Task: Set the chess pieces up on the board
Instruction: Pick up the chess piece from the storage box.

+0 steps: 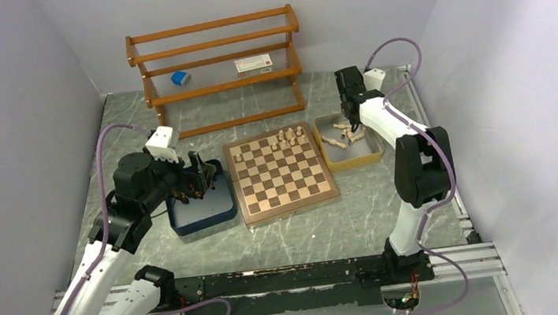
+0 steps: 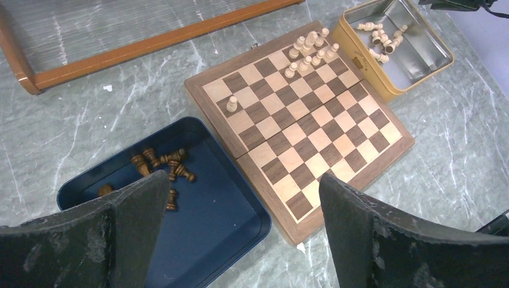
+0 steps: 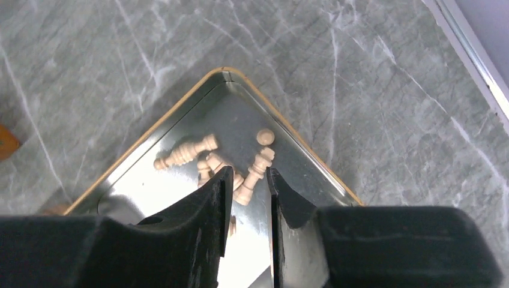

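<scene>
The board [image 1: 282, 174] lies in the middle of the table. Several cream chess pieces [image 2: 309, 51] stand at its far right corner and one cream pawn [image 2: 231, 104] stands alone at its far left. Dark pieces [image 2: 162, 162] lie loose in the navy tray [image 2: 228, 210]. My left gripper [image 2: 243, 180] hangs wide open above that tray's far part, holding nothing. My right gripper [image 3: 249, 171] hovers over the yellow tray [image 3: 288, 129], its jaws narrowly apart. A cream piece [image 3: 255, 174] lies in the tray just past its fingertips, among other cream pieces.
A wooden shelf rack [image 1: 214, 70] stands at the back, holding a small blue object [image 1: 181, 77] and a white box [image 1: 253, 64]. The navy tray [image 1: 215, 212] touches the board's left side; the yellow tray [image 1: 355, 161] sits at its right. Grey walls close in both sides.
</scene>
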`<state>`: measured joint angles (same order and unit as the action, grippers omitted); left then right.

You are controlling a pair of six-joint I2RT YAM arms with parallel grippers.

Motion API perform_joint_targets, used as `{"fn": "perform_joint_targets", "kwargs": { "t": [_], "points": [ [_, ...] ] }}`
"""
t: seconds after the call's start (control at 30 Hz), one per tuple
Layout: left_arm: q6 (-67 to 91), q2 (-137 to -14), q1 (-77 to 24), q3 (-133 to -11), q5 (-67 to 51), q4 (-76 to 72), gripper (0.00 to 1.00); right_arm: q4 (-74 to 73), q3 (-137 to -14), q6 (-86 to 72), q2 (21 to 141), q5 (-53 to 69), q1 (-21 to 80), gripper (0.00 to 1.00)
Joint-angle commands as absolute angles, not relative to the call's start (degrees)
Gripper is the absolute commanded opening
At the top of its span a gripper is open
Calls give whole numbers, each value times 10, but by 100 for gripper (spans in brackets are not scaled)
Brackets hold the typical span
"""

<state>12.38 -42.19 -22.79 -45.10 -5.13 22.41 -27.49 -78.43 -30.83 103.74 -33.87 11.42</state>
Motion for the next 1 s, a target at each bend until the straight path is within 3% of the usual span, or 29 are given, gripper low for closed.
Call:
{"fn": "perform_joint_targets", "kwargs": {
  "t": [0.0,0.33,0.97],
  "points": [
    [115,-411,-232,-456,-72,214,99,-289,-804,-432,1083,-400,102,30],
    [116,-400,-232,-456,-72,216,99,-352,-847,-549,1149,-434,96,31],
    [116,-401,-233,-456,-66,218,99,-346,-873,-562,1195,-446,91,31]
  ]
}}
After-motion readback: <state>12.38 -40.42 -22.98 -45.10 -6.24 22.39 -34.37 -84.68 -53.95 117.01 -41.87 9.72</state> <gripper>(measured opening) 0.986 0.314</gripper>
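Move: The small round-headed piece near the right side of the yellow storage box lies about 2 cm ahead of the right hand, 4 cm to its right and some 8 cm below. A lying piece stretches beside it, its middle roughly 3 cm nearer the base and 2 cm farther left; another lies about 1 cm beyond the round-headed piece and 6 cm to its left. From the left hand the round-headed piece is roughly 21 cm ahead, 48 cm right and 20 cm lower. The right hand sinks about 6 cm into the area over the storage box, nearly all of it quickly at first, while edging some 2.5 cm to the right towards the round-headed piece. The wrist turns about 20 degrees clockwise, bringing that piece's head into line with the gap between the fingertips; the fingers stay about a third open and the hand then slows to a creep, with no touch to be made out. ##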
